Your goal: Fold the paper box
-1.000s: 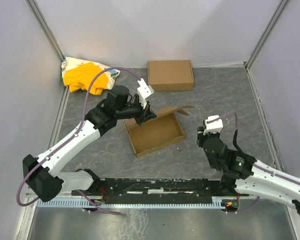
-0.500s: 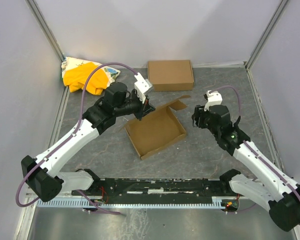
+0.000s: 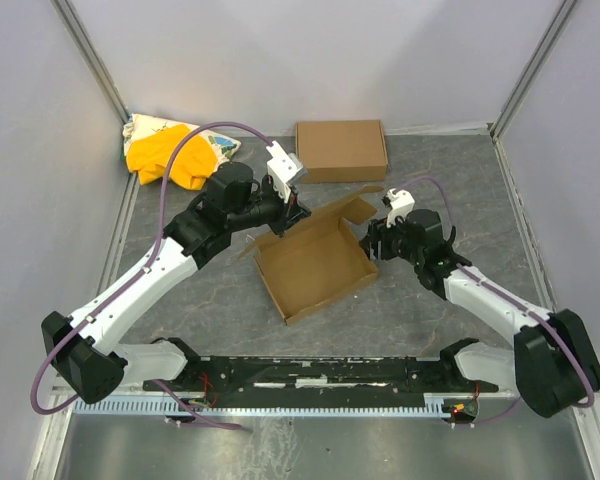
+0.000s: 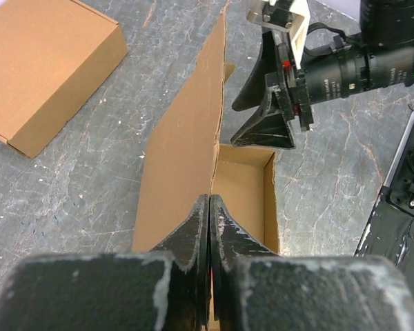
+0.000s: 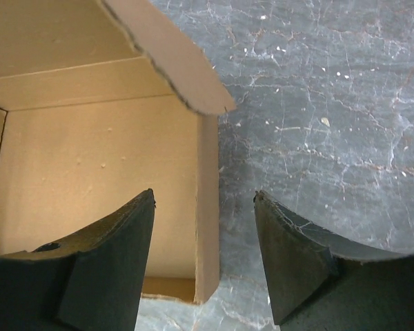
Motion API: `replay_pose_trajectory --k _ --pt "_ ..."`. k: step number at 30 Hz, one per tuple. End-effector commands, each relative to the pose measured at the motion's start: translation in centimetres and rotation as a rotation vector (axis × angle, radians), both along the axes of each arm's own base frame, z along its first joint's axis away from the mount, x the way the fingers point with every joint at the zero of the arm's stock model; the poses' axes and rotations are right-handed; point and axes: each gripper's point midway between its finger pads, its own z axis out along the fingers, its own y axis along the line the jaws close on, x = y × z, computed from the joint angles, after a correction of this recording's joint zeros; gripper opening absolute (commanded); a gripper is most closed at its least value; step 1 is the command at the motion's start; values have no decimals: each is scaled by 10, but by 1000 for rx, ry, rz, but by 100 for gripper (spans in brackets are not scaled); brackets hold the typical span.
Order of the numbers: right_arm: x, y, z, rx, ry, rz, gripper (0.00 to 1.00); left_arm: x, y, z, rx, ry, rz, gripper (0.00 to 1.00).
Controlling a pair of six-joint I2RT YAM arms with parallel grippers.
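Observation:
The paper box (image 3: 315, 262) lies mid-table as a shallow brown tray with its lid panel (image 3: 332, 212) raised at the back. My left gripper (image 3: 288, 213) is shut on that panel's top edge; in the left wrist view the cardboard sheet (image 4: 183, 138) runs straight into the pinched gripper (image 4: 210, 201). My right gripper (image 3: 373, 243) is open at the tray's right side. In the right wrist view its jaws (image 5: 204, 195) straddle the right side wall (image 5: 207, 227), one finger over the tray floor (image 5: 90, 165), the other over the table. A loose flap (image 5: 169, 62) hangs above.
A second closed brown carton (image 3: 341, 150) sits at the back, also in the left wrist view (image 4: 41, 62). A yellow cloth bundle (image 3: 170, 152) lies in the back left corner. Enclosure walls ring the grey table; a black rail (image 3: 300, 372) runs along the front.
My right arm has swung in from the front right to the tray's right wall, its jaws opening wider. The left gripper has carried the panel slightly back, and the tray shifted with it.

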Motion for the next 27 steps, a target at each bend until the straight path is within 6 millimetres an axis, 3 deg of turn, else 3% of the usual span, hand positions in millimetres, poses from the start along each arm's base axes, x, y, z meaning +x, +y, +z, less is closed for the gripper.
replay_pose_trajectory --k 1,13,23,27 --pt "31 17 37 55 -159 58 68 3 -2 27 -71 -49 13 3" --pt "52 31 41 58 -153 89 59 5 -3 27 -73 -55 14 3" --pt "53 34 48 57 -130 98 33 10 -5 33 -102 -53 36 3" --pt "50 33 56 64 -143 102 29 11 -5 32 -104 -54 37 3"
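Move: The lid's right side flap is my right hand's target, roughly 7 cm ahead, 2 cm left and 3 cm above. The lid stands some 8 cm ahead, 12 cm left and 7 cm higher; the box's right wall is almost under me, 1 cm left and 5 cm down, and the open box's middle 5 cm back, 12 cm left and 7 cm down. From my left hand the flap lies about 9 cm ahead, 18 cm right and 11 cm lower. With my left hand still pinching the lid's edge and holding it up nearly in place, I send my right hand forward and to the left, about 5 cm in all, dipping slightly and then rising, until it is at the flap's lower corner. There I narrow the half-open fingers to roughly a third of full opening, one fingertip coming against the flap's lower edge. ##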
